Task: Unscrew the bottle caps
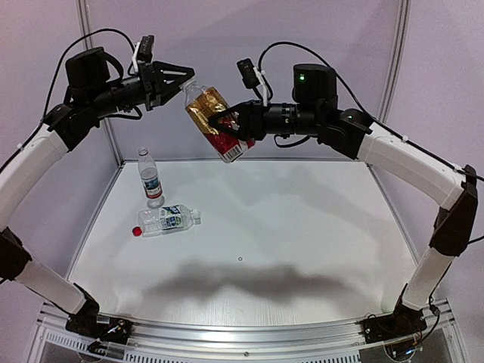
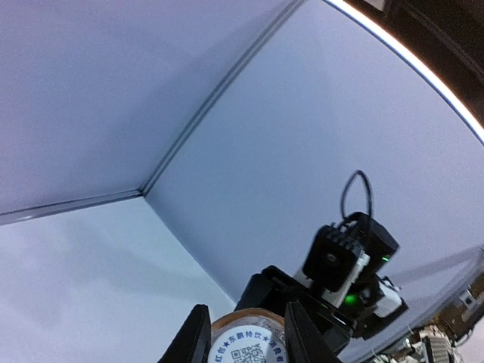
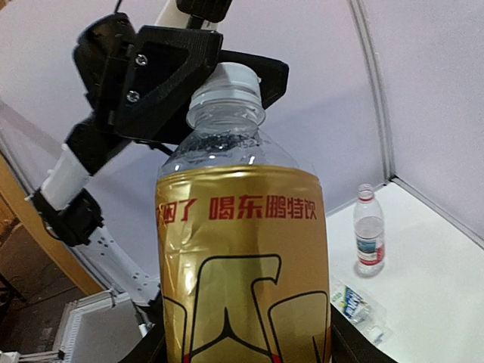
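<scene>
The amber bottle (image 1: 212, 115) with a red-gold label hangs tilted in mid-air, high above the table. My right gripper (image 1: 231, 127) is shut on its body; in the right wrist view the label (image 3: 242, 265) fills the space between the jaws. My left gripper (image 1: 181, 82) is closed around its whitish cap (image 2: 246, 346), one finger on each side, and the cap also shows in the right wrist view (image 3: 229, 79). A clear bottle with a blue-white-red label (image 1: 150, 177) stands upright at the table's back left. A clear bottle with a green-blue label (image 1: 169, 219) lies beside it, a loose red cap (image 1: 138, 231) by its bottom end.
The white table (image 1: 302, 227) is walled by pale panels at the back and sides. The two clear bottles also show in the right wrist view, one upright (image 3: 369, 236) and one lying (image 3: 355, 304). The right wrist camera (image 2: 338, 262) faces my left gripper closely.
</scene>
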`<state>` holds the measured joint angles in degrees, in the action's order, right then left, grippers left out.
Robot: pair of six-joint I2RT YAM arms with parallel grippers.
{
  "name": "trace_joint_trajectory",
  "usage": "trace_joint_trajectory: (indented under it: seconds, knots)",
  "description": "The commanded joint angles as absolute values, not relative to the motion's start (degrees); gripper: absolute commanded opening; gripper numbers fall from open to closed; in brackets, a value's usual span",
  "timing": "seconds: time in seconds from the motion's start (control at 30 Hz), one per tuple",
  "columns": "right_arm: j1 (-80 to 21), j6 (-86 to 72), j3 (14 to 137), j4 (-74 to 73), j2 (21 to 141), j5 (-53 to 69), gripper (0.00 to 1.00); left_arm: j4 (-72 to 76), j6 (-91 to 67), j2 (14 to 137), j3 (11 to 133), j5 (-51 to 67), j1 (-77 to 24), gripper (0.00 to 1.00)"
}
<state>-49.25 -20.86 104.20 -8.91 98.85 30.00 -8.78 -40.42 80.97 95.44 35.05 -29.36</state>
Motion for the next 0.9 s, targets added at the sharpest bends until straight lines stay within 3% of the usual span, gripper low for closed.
trace_joint_trajectory:
  seconds: [0.0,0.2,0.37,0.63,0.87]
  knots:
    - [-50.13,-11.21,110.61,-21.97,103.81,12.66,0.55,-27.50,-44.73,82.45,98.67,17.93,-32.42,0.20]
    - [-52.61,-2.89,112.13,-26.28,106.14,5.84,0.55,-29.82,-53.28,84.05,97.94,15.11,-33.33,0.22]
    - [-53.18,-1.76,111.59,-27.76,106.02,4.69,0.56,-32.98,-52.34,84.90,100.37,13.57,-33.10,0.37]
    - [-53.17,-3.04,106.71,-27.30,102.28,5.61,0.57,-29.27,-47.44,82.95,101.35,15.38,-31.51,0.69]
    - [-53.03,-5.03,102.66,-24.05,97.06,7.05,0.59,-22.98,-37.52,75.55,94.34,21.60,-28.74,0.76]
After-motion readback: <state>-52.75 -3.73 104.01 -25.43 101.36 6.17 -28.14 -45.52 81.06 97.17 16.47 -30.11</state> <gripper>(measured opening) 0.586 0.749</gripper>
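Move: The gold bottle's white cap is already pinched between the left fingertips, right at the hand point; from the right hand, gripping the body, the cap lies about 9 cm left, 4 ahead and 6 above. Far below the left hand, the clear lying bottle is some 14 cm left and 2 ahead, the standing bottle 19 left and 9 ahead, and the loose red cap 23 left and 3 back. Keep the cap pinched and roll the left gripper about 30 degrees counter-clockwise, looking along its fingers, while both hands sink some 9 cm and go forward; tip the right fingers down, the bottle still gripped. Then open the left fingers wide, release the cap and draw up and slightly left, away from it, as the right hand eases on down. ##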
